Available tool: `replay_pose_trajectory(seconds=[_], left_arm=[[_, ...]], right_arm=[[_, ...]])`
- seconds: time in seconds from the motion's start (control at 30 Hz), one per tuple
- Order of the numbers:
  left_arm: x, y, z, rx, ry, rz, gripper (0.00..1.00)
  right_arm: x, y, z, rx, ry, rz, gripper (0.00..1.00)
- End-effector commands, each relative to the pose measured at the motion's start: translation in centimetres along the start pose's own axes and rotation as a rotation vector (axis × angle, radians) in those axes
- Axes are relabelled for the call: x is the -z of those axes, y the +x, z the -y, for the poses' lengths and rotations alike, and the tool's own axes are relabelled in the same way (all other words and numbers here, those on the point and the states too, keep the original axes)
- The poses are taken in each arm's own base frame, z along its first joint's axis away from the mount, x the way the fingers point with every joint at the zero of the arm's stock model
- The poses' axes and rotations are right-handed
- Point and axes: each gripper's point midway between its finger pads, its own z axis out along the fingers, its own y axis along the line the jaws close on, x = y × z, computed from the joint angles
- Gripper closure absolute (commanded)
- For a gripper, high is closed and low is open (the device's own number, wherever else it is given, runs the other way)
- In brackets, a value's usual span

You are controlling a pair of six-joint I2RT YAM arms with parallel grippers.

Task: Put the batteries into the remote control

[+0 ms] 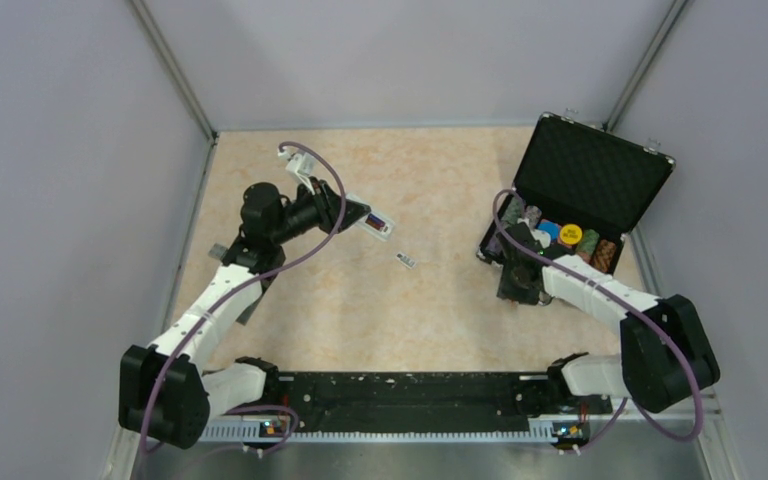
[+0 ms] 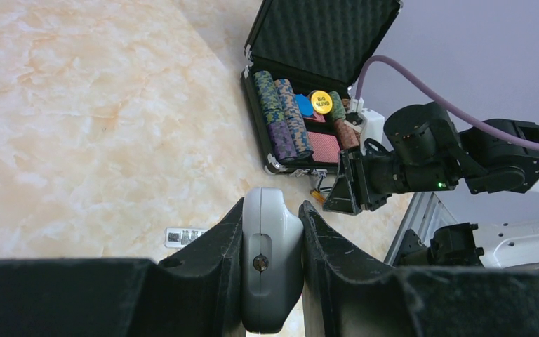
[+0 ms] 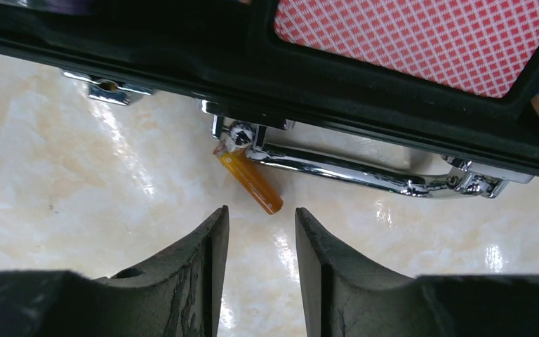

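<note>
My left gripper (image 2: 272,210) is shut on the white remote control (image 2: 272,256), which shows end-on between the fingers in the left wrist view. From above, the remote control (image 1: 376,224) sticks out of that gripper (image 1: 358,214) over the left middle of the table. A small amber battery (image 3: 250,181) lies on the table, one end against the case's chrome handle (image 3: 351,172). My right gripper (image 3: 261,214) is open, its fingertips just short of the battery and nothing between them. In the top view the right gripper (image 1: 520,288) points down in front of the case.
An open black case (image 1: 590,180) with stacks of poker chips and red-patterned cards stands at the back right, its front wall (image 3: 323,91) right before the right gripper. A small white labelled piece (image 1: 406,260) lies on the table between the arms.
</note>
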Motion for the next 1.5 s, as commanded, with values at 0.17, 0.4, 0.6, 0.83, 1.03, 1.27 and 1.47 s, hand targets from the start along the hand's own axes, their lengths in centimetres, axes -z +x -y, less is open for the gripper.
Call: replay_pose_trajectory(seconds=[0.17, 0.4, 0.6, 0.83, 1.03, 1.27, 1.47], left_arm=[[-0.4, -1.9, 0.8, -0.023, 0.04, 0.056, 1.0], [-0.4, -1.9, 0.9, -0.025, 0.04, 0.054, 1.0], [-0.4, -1.7, 0.7, -0.02, 0.031, 0.05, 1.0], [-0.9, -1.1, 0.4, 0.017, 0.035, -0.004, 1.0], [-1.6, -0.1, 0.1, 0.076, 0.046, -0.076, 1.0], [-2.3, 2.1, 0.2, 0.16, 0.125, -0.177, 1.0], [-2.5, 5.3, 2.8, 0.192, 0.385, -0.34, 1.0]], right_arm=[[-1.9, -0.6, -0.3, 0.038, 0.012, 0.015, 0.62], [-2.7, -1.0, -0.3, 0.062, 0.023, 0.022, 0.62], [-3.0, -0.9, -0.6, 0.09, 0.007, 0.002, 0.62], [-2.7, -0.5, -0.8, 0.103, -0.013, -0.011, 0.81], [-2.6, -0.5, -1.3, 0.12, -0.044, -0.018, 0.96], [0.0, -2.0, -4.6, 0.164, -0.232, 0.036, 1.0], [6.3, -4.0, -9.8, 0.24, -0.499, 0.131, 1.0]])
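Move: The orange battery lies on the table about 3 cm ahead of the right fingers, 1 cm to their left and 2 cm below. The case's metal handle is some 5 cm to the right of the battery and about level with it; the chip case's middle is about 10 cm beyond and 10 cm right of it, the white battery cover 23 cm left and 8 cm farther out. From the left hand, holding the remote, the battery is roughly 28 cm right, 8 cm back and 26 cm below. The orange battery is pinched between the right fingertips: the part-open hand sinks a little over 1 cm, eases forward about 2 cm, shuts, then carries it left some 3 cm and up 2 cm, turning slightly counter-clockwise, away from the case handle. Late on, the left hand, still gripping the remote, lowers it about 5 cm and shifts right, tipping nose-down and turning clockwise. ##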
